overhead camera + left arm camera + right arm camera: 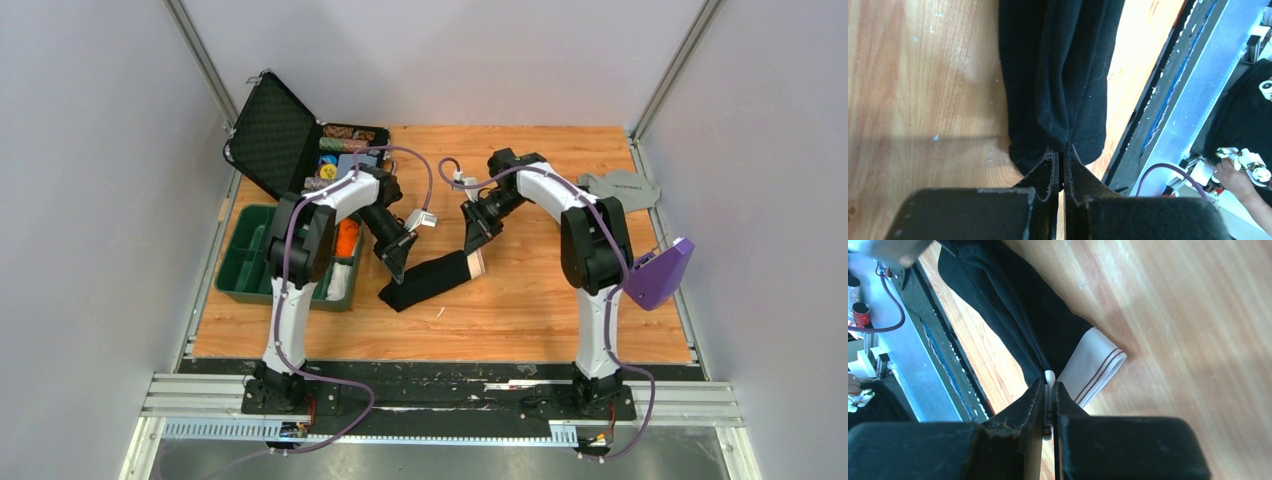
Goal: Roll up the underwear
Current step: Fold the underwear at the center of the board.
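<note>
The underwear (428, 280) is a long black cloth strip lying slantwise on the wooden table, its white waistband (475, 263) at the right end. My left gripper (393, 268) is shut on the black hem at the left end (1063, 148). My right gripper (472, 244) is shut on the white waistband edge (1049, 377). In the right wrist view the waistband (1095, 367) shows two thin brown stripes, and the black cloth (1013, 305) stretches away toward my left gripper. The garment hangs taut between both grippers, low over the table.
A green tray (245, 262) and an open black case (275, 145) with small items stand at the left. A light grey garment (620, 186) lies at the back right. A purple object (660, 275) sits by the right arm. The table's black front rail (450, 370) runs along the bottom.
</note>
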Controlling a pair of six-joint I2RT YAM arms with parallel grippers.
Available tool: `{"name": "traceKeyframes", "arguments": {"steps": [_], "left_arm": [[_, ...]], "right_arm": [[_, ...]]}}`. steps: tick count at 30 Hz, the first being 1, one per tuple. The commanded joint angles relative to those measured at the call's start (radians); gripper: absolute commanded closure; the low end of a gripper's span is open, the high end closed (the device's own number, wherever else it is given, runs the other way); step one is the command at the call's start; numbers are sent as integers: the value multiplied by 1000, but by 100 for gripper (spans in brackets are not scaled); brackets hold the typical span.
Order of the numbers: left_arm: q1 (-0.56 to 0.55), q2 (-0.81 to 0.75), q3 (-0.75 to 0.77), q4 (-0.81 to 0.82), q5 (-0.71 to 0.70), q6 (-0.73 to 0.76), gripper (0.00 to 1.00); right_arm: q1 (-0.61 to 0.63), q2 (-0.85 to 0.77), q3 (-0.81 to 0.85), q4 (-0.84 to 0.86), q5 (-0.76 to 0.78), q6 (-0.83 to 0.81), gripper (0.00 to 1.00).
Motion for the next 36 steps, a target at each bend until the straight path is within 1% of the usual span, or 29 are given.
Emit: {"name": "traceKeyframes", "arguments": {"steps": [1,6,9,12,16,18,21,27,30,32,36], "left_arm": [[4,-81,-13,-22,-14,-10,100],[4,-119,-74,-20,-13,-14,100],[4,-158,-106,-12,-3,-14,100],[2,-208,-100,-12,10,-5,100],[-12,-281,-104,-7,52,84,100],[-26,-305,-133,-12,69,136,100],[-53,-327,-176,-8,79,167,100],[-142,-384,-324,97,100,81,100],[-158,-424,-447,207,123,7,100],[-159,-449,-507,272,135,-35,100],[-160,-457,-529,299,122,-49,100]], "right_arm": [[7,69,104,-36,-54,-116,100],[18,152,203,-87,-52,-172,100],[16,124,177,-93,-42,-195,100],[10,35,67,-59,-37,-196,100],[-2,-139,-134,65,-55,-161,100],[-2,-227,-241,132,-64,-155,100],[10,-332,-374,233,-52,-150,100],[69,-489,-573,326,-3,-138,100],[105,-575,-674,345,-3,-121,100],[127,-610,-714,344,-11,-108,100],[146,-621,-730,327,-29,-89,100]]}}
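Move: I already hold the underwear in both hands. Its middle lies about 8 cm to the right of my left hand, level with it, a few centimetres below. From my right hand the underwear's middle is some 7 cm back, 9 cm left and 6 cm down. A white scrap on the bare board nearer me sits about 7 cm back and 10 cm right of my left hand; the white bundle in the tray is roughly 14 cm to that hand's left, level with it. Keeping both pinches shut, I swing the underwear back towards the near edge of the board. My left hand eases back 2 cm, lifts about 5 cm, then sweeps back and down; my right first dips slightly forward, then pulls back some 16 cm over a low rise, turning about 10 degrees counter-clockwise at the waistband end. ##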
